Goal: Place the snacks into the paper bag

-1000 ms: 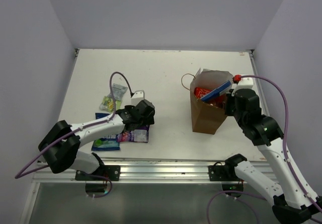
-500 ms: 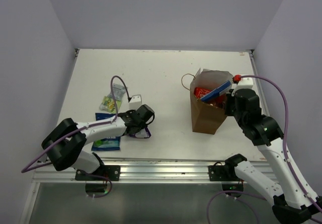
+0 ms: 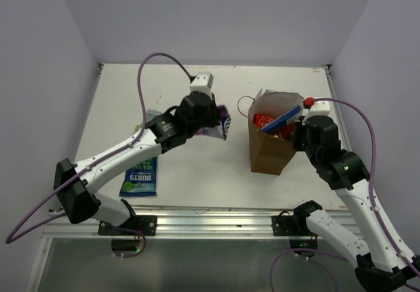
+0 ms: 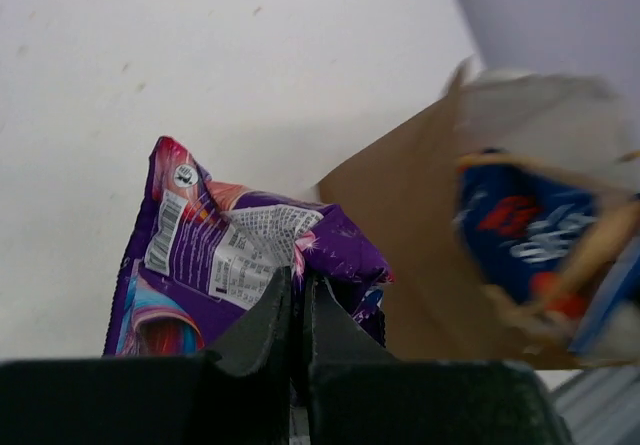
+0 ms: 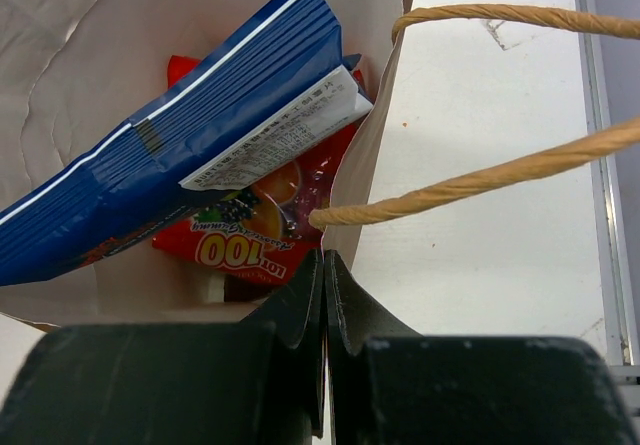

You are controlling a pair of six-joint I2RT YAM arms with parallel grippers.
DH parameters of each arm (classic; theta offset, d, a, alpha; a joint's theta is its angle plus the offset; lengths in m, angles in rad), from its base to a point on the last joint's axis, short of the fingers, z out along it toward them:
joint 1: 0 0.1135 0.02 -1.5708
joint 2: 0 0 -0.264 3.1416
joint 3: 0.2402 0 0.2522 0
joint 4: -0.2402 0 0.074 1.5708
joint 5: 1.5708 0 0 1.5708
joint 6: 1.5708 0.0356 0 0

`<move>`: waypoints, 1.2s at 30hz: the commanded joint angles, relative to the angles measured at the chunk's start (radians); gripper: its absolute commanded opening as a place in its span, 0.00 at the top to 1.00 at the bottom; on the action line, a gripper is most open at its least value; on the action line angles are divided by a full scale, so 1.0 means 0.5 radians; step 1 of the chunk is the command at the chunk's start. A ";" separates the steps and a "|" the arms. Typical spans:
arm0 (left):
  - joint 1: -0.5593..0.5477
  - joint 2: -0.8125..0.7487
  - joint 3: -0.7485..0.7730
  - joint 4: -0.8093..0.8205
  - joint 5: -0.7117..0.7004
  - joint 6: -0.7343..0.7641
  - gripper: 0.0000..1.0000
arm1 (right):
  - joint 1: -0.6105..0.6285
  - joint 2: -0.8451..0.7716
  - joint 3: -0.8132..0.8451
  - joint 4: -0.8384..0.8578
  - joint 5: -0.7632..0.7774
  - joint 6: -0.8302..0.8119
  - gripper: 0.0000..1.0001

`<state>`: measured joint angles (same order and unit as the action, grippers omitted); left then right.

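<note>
My left gripper (image 3: 211, 123) is shut on a purple snack packet (image 3: 222, 123) and holds it in the air just left of the brown paper bag (image 3: 266, 154). In the left wrist view the purple packet (image 4: 230, 255) hangs from my gripper (image 4: 298, 283), with the bag (image 4: 420, 215) behind it. My right gripper (image 5: 325, 262) is shut on the bag's right wall (image 5: 378, 155) and holds it. A blue packet (image 5: 170, 180) and a red packet (image 5: 250, 245) lie inside the bag.
A blue packet (image 3: 139, 177) lies flat on the table near the front left. A pale green packet (image 3: 151, 116) peeks out behind the left arm. The bag's string handles (image 5: 480, 180) stretch across the right wrist view. The table's right edge runs close to the bag.
My left gripper closed on the purple packet at the table's front left, then lifted it up and to the right, close to the bag. The right arm and the bag have not moved.
</note>
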<state>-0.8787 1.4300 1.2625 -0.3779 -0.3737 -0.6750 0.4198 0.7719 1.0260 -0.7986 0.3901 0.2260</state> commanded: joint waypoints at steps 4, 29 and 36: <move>-0.013 0.211 0.938 0.510 0.801 0.405 1.00 | 0.007 0.002 0.013 0.072 -0.059 -0.029 1.00; -0.010 0.763 0.549 1.113 1.726 -0.163 1.00 | 0.007 -0.022 0.010 0.066 -0.044 -0.026 1.00; -0.010 1.060 1.091 0.584 1.420 0.086 1.00 | 0.007 -0.025 0.010 0.069 -0.050 -0.023 1.00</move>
<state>-0.8814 1.9072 1.6691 0.0433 0.4267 -0.7124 0.4206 0.7696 1.0260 -0.7967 0.3763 0.2264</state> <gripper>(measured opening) 0.038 0.010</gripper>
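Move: The left hand, with the purple packet pinched in it, has the paper bag's middle about 24 cm to its right, level in reach and some 12 cm lower. On top in the bag, a blue packet leans about 26 cm to the right, level in reach, at about hand height; a red packet shows 22 cm right, 1 cm nearer, 6 cm down. From the right hand, shut on the bag's rim, the bag's middle lies 6 cm ahead, 8 cm left, 12 cm down. The purple packet comes up against the blue packet in the bag's mouth, still pinched by the left hand, which swings up some 25 cm and right, then sinks about 20 cm, ending 20 cm to the right over the bag. The wrist turns roughly 40 degrees clockwise, its left side dipping. The right hand keeps still, shut on the rim. ##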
